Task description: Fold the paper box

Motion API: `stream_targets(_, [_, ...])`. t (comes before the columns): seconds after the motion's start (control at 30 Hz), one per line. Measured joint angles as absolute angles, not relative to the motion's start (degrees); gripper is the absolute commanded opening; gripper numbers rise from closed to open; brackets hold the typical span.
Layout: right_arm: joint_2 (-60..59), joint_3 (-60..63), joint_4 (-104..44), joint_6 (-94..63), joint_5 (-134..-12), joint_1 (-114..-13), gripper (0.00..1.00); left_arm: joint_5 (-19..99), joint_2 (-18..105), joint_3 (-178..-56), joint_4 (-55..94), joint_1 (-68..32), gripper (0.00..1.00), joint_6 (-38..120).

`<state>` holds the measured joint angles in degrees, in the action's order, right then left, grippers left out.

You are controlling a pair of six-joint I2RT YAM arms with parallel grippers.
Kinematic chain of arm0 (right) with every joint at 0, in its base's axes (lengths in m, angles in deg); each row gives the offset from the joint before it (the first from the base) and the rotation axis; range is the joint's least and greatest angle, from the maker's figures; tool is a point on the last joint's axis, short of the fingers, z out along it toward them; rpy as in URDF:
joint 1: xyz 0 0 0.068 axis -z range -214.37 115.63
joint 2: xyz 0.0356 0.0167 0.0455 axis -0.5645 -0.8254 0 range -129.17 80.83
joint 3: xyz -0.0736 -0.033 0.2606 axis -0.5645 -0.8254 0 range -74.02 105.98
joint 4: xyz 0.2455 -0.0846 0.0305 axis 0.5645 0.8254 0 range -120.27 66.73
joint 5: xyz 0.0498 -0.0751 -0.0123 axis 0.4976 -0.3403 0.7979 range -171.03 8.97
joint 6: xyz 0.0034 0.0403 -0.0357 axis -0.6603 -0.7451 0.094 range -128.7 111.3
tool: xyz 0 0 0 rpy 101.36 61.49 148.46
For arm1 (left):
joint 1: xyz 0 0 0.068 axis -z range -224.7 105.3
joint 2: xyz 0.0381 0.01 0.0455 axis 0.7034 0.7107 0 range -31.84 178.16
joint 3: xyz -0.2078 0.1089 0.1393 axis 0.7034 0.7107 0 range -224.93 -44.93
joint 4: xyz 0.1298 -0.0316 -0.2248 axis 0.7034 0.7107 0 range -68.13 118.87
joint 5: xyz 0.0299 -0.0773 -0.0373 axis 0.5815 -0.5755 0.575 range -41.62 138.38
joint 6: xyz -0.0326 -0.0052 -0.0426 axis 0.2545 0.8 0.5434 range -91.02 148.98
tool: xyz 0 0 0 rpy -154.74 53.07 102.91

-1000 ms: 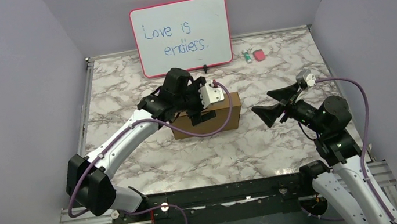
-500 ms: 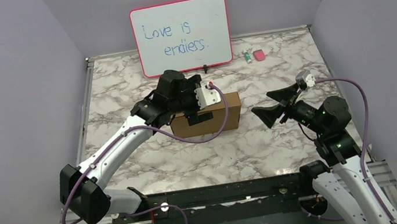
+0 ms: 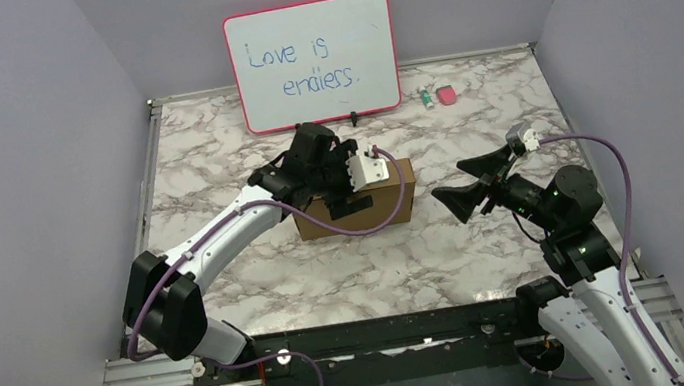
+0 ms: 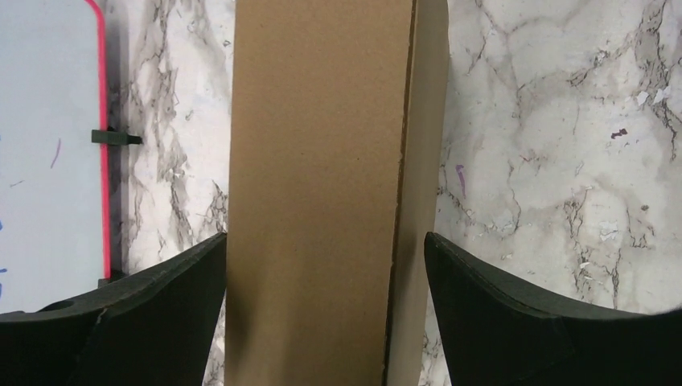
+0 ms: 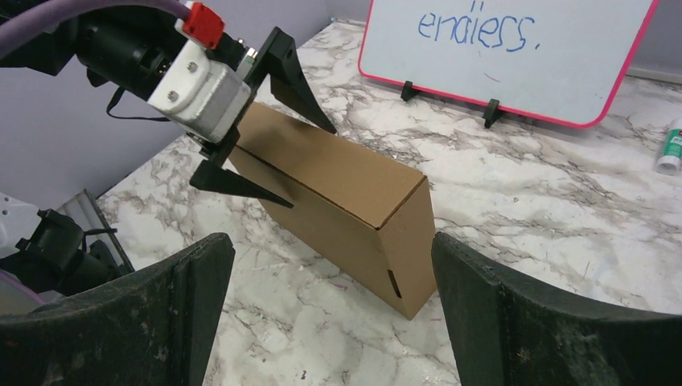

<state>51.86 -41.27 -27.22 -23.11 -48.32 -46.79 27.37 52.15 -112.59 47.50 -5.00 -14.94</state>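
The paper box (image 3: 387, 197) is a closed brown cardboard box standing on its long narrow side in the middle of the table, also seen in the left wrist view (image 4: 322, 121) and the right wrist view (image 5: 338, 185). My left gripper (image 3: 351, 180) hangs over its top edge, open. One finger (image 4: 161, 305) is behind the box and the other (image 4: 515, 314) is in front, so the jaws straddle the narrow top (image 4: 325, 241). My right gripper (image 3: 447, 180) hovers open to the right of the box with nothing between its fingers (image 5: 331, 237).
A pink-framed whiteboard (image 3: 312, 61) stands at the back on black feet. A pink eraser (image 3: 446, 94) and a small green-and-white marker (image 3: 426, 97) lie at the back right. Purple walls close in the left, right and back sides.
My left gripper slid a little left along the box top, then came back right, and its elbow shifted. The box and the right arm have hardly moved.
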Motion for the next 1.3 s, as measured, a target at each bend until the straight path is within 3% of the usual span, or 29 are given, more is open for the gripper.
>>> stream_targets(0.33, [51.9,-41.3,-27.2,-23.1,-48.3,-46.8,0.97,27.2,53.7,-113.1,48.2,-5.0,0.47,-13.7])
stream_targets(0.5, [51.9,-41.3,-27.3,-23.1,-48.3,-46.8,0.97,31.1,52.5,-113.7,48.4,-4.9,0.39,-13.3])
stream_targets(0.73, [51.9,-41.6,-27.6,-23.1,-48.3,-46.8,0.97,43.3,47.7,-112.0,45.2,-1.9,0.36,-12.4])
stream_targets(1.13, [51.9,-41.8,-27.6,-23.2,-48.3,-46.8,0.97,69.1,44.1,-89.8,20.1,10.7,0.37,-15.5])
stream_targets(1.3, [51.9,-41.9,-27.6,-23.2,-48.3,-46.8,0.97,74.3,44.1,-86.4,13.5,13.9,0.45,-16.1])
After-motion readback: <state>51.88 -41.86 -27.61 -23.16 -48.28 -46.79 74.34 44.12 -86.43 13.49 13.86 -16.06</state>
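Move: The closed paper box stands on its long narrow side, between the left hand's open fingers, its middle about 2 cm to that hand's left, level with it fore and aft and some 4 cm below. The whiteboard stands about 24 cm farther out and 7 cm to the left. The red eraser lies around 25 cm ahead and 24 cm to the right. From the idle right hand, the box lies roughly 8 cm ahead, 18 cm left and 14 cm down. The box is pinched by its near and far faces as the left hand sinks about 1 cm and its fingers close. The hand lifts it some 4 cm, easing forward and left, then lowers it about 5 cm while drawing back. From the lift on, the wrist tilts the fingers upward about 30 degrees and swings some 20 degrees counter-clockwise, keeping its grip. ##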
